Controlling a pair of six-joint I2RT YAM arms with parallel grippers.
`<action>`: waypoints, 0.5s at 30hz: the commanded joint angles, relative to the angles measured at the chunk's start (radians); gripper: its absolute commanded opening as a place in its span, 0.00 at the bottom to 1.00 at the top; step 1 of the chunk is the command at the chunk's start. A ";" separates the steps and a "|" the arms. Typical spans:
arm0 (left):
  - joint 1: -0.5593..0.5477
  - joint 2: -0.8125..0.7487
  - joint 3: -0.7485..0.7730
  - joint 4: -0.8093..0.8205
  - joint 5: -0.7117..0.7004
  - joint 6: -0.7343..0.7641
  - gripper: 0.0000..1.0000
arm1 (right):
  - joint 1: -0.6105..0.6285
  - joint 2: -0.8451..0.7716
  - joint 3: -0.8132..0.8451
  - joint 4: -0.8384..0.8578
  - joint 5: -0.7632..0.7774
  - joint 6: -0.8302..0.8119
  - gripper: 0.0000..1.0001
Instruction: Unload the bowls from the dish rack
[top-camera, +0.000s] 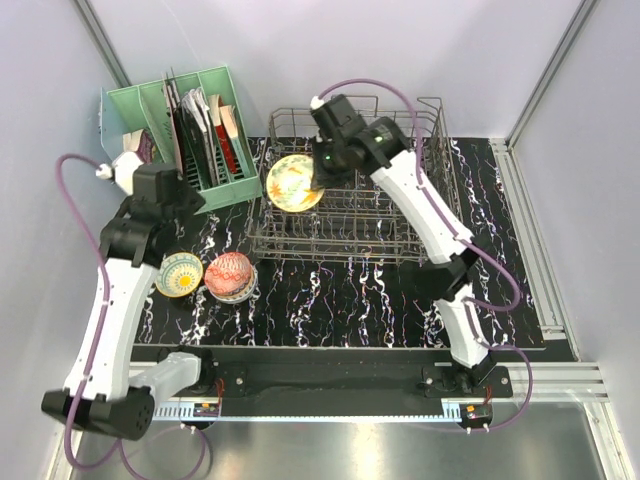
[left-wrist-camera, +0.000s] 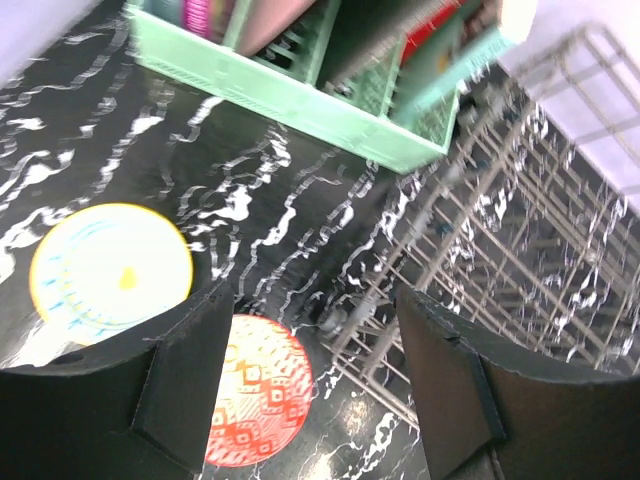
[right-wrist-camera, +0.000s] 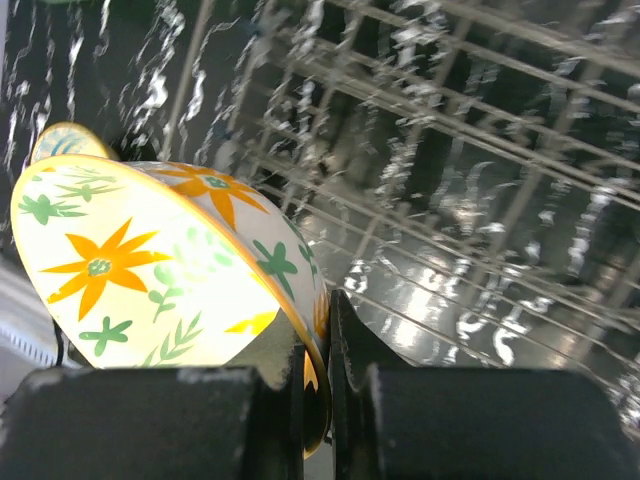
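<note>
My right gripper (top-camera: 318, 186) is shut on the rim of the floral cream bowl (top-camera: 293, 182), holding it tilted over the left end of the grey wire dish rack (top-camera: 400, 245). In the right wrist view the bowl (right-wrist-camera: 150, 270) has orange and green flowers, and the fingers (right-wrist-camera: 345, 350) pinch its rim. Two bowls stand on the table left of the rack: a blue-and-white patterned one with a yellow rim (top-camera: 180, 274) and a red-pink patterned one (top-camera: 230, 276). My left gripper (left-wrist-camera: 310, 370) is open and empty above them; its view shows both bowls (left-wrist-camera: 110, 265) (left-wrist-camera: 260, 395).
A green plastic file holder (top-camera: 190, 135) with books and plates stands at the back left, close to the rack's left end. The rack's wire corner (left-wrist-camera: 470, 230) lies right of my left gripper. Black marbled mat (top-camera: 340, 310) covers the table.
</note>
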 joint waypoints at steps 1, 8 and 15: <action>0.021 -0.095 -0.026 -0.082 -0.108 -0.065 0.70 | 0.046 0.049 0.080 0.076 -0.139 -0.025 0.00; 0.045 -0.092 -0.029 -0.134 -0.065 -0.037 0.70 | 0.075 0.123 0.148 0.097 -0.185 -0.031 0.00; 0.045 -0.043 -0.055 0.119 0.289 0.115 0.70 | 0.082 0.117 0.116 0.088 -0.171 -0.035 0.00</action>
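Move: The right hand holds the floral bowl by its rim. The open left gripper, apparently its goal, is about 29 cm left of the right hand and 5 back, level with it. The red bowl on its stack lies roughly 24 cm left, 11 back and 25 below; the yellow-rimmed bowl stands 12 cm left of the red one. From the left hand the floral bowl lies about 24 cm right, 5 ahead and slightly lower. The right hand carries the floral bowl 7 cm left, sinking 4; the left retreats back-left, then swings right. ##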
